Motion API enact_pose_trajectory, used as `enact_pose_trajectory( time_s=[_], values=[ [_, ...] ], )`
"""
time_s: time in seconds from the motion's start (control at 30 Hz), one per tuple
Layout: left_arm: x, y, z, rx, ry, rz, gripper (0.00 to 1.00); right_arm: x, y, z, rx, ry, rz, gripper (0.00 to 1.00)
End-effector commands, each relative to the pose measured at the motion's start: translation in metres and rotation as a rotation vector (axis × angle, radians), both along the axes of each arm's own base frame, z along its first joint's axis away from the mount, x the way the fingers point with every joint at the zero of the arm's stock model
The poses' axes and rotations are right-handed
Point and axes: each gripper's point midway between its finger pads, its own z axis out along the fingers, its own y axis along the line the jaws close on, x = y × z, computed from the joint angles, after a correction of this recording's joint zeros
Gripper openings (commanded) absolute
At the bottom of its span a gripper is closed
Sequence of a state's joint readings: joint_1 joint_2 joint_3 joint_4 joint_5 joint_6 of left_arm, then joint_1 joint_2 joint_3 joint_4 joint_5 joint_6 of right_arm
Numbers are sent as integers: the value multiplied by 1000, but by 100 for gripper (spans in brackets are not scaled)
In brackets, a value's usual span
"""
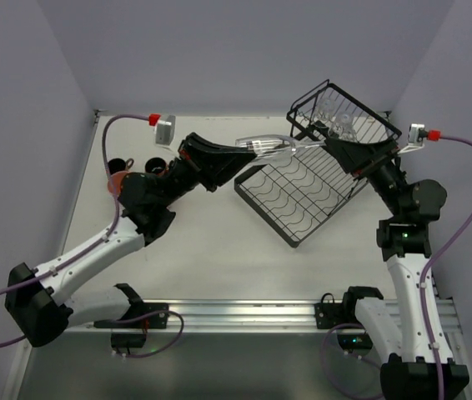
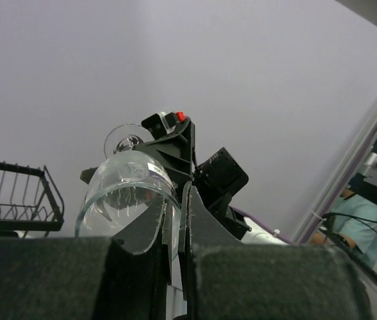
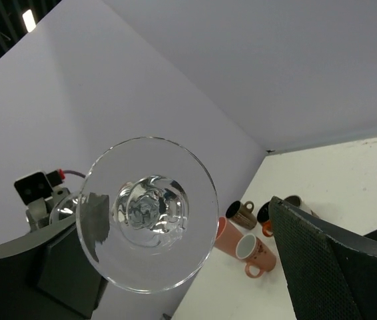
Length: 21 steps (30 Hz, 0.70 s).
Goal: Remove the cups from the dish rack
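A clear stemmed glass (image 1: 271, 148) hangs on its side in the air over the left end of the black wire dish rack (image 1: 303, 198). My left gripper (image 1: 246, 156) is shut on the wall of its bowl (image 2: 125, 190), one finger inside the rim and one outside (image 2: 205, 220). My right gripper (image 1: 333, 148) is open, its fingers (image 3: 338, 267) wide apart on either side of the glass's round foot (image 3: 147, 213) and not touching it. More clear glasses (image 1: 341, 125) lie in the rack's raised basket.
Cups stand at the table's far left: a brown mug (image 3: 242, 213), a pink tumbler (image 3: 227, 237), a pink mug (image 3: 256, 255), an orange-red mug (image 3: 267, 221) and a steel cup (image 3: 300, 203). My left arm hides part of them in the top view.
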State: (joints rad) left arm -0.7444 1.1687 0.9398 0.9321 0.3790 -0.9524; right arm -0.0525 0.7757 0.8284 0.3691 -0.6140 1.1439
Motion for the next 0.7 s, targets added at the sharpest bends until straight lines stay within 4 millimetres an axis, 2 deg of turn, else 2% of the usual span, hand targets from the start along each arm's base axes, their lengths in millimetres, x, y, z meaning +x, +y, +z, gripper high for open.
enact_pose_trajectory(
  time_s=[0.0,0.03,0.07,0.13,0.23,0.27,0.33,0.37,0.4,0.43,0.47,0.53,0.57,0.63,0.67],
  values=[
    [-6,30,56,-11,-124,183,0,-5,1,5,-43,-17,-1,99],
    [-7,35,60,14,-133,217,0,-4,1,1,-52,-5,-8,99],
    [1,35,56,91,-84,256,0,-3,-1,0,-74,-13,-24,99],
    [6,45,57,179,-96,344,0,-1,-3,-6,-98,6,-42,99],
    [16,65,49,310,-50,476,0,3,-7,-18,-142,18,-81,99],
    [23,75,40,373,2,531,0,4,-8,-21,-160,14,-90,99],
    [28,87,38,424,12,600,0,6,-9,-28,-176,28,-95,99],
    [35,94,26,480,55,647,0,6,-10,-30,-197,24,-102,99],
    [39,97,29,508,57,676,0,6,-11,-33,-209,41,-115,99],
    [45,101,23,549,79,705,0,7,-14,-35,-223,45,-130,99],
    [53,108,6,625,128,753,0,5,-15,-36,-252,29,-148,99],
    [68,109,-11,723,164,798,0,6,-21,-43,-286,44,-184,99],
    [75,115,-30,814,207,836,0,5,-22,-45,-296,43,-191,99],
    [93,108,-53,937,253,852,0,4,-22,-50,-312,44,-192,99],
    [97,115,-73,1034,297,874,0,3,-22,-50,-321,38,-193,99]
  ],
)
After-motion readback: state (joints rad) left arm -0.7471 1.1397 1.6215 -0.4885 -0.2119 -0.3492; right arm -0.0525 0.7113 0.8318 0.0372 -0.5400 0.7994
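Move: Out past the left hand, which already holds the wine glass by its rim, the white mug on the table stands about 27 cm ahead, 20 cm left and 43 cm below. The orange mug is some 8 cm left of it; the pink mug lies about 17 ahead and 27 left of the hand, equally low. From the empty right hand, the nearer rack glass is about 15 cm ahead, 9 right, 16 below; the farther one 24 ahead, 6 right. Swinging left about 9 cm and then forward about 7, the left hand draws the wine glass from between the right hand's already open fingers towards the set-out mugs, rising some 5 cm before sinking back; its wrist turns some 60 degrees, from pointing up and right to level, forward-right. The right hand, staying open, sinks 5–6 cm towards the remaining rack glasses, turning slightly clockwise. ##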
